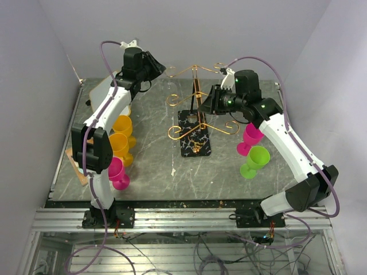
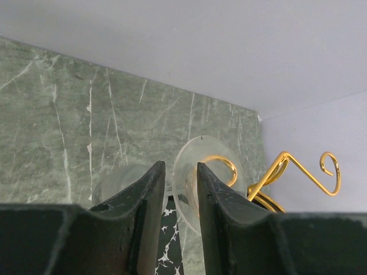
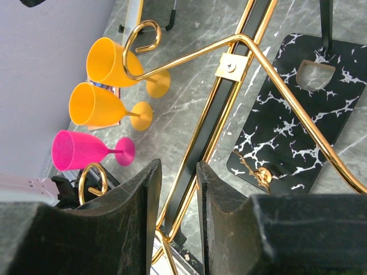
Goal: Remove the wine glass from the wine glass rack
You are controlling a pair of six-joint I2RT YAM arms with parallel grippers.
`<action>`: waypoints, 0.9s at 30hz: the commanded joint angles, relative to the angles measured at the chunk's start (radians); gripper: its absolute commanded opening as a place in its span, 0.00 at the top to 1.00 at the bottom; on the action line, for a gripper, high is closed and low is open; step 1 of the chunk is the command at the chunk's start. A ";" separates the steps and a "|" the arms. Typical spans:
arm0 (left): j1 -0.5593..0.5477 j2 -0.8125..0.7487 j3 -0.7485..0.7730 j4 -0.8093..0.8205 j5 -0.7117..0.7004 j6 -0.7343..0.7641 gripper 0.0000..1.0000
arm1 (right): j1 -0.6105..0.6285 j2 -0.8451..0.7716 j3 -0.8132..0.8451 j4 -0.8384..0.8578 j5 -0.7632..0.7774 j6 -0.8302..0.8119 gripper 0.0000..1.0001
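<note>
The wine glass rack (image 1: 195,94) stands mid-table, gold scroll hooks on a black post over a black marble-look base (image 1: 195,143). In the left wrist view the clear wine glass (image 2: 189,154) hangs by its round foot on a gold curl (image 2: 226,163), its blurred bowl to the left. My left gripper (image 2: 179,166) (image 1: 157,64) has its fingers narrowly apart at the stem and foot; contact is unclear. I cannot make the glass out in the top view. My right gripper (image 3: 179,166) (image 1: 207,103) is part open at the rack's post (image 3: 229,97).
Two orange cups (image 1: 122,126) (image 1: 118,146) and a pink one (image 1: 117,172) stand at the left beside a wooden board (image 1: 74,163). A pink cup (image 1: 251,137) and a green cup (image 1: 257,160) stand at the right. Walls close the back and sides.
</note>
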 commanded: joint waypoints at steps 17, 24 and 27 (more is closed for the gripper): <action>0.022 0.005 0.081 0.037 0.127 -0.101 0.92 | -0.009 -0.062 -0.008 0.033 0.002 -0.006 0.64; 0.037 -0.028 0.027 0.133 0.202 -0.200 0.93 | -0.010 -0.094 0.021 0.012 0.071 -0.034 0.44; 0.037 -0.037 0.022 0.149 0.216 -0.219 0.93 | -0.015 -0.109 0.023 0.011 0.094 -0.043 0.35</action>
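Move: The foot of the clear wine glass, hung upside down on the rack's far-left hook, is right at the left hand's half-closed fingertips: about 2 cm ahead, 2 cm to the right and 2 cm above. From that hand, at roughly its height, the middle-left hook is some 10 cm back and 3 cm right, and the rack's top bar about 12 cm back and 13 cm right. From the right hand the glass foot lies about 13 cm ahead, 11 cm left and 1 cm higher. The left hand rises about 2.5 cm to the glass foot, with a slight drift to the right, while its fingers close and pinch the foot by its rim; holding on, it then rolls roughly 10 degrees, its left side dipping. The right hand, beside the rack's top bar, stays nearly still at first, then lifts about 2.5 cm and eases right, away from the glass, opening its fingers. ##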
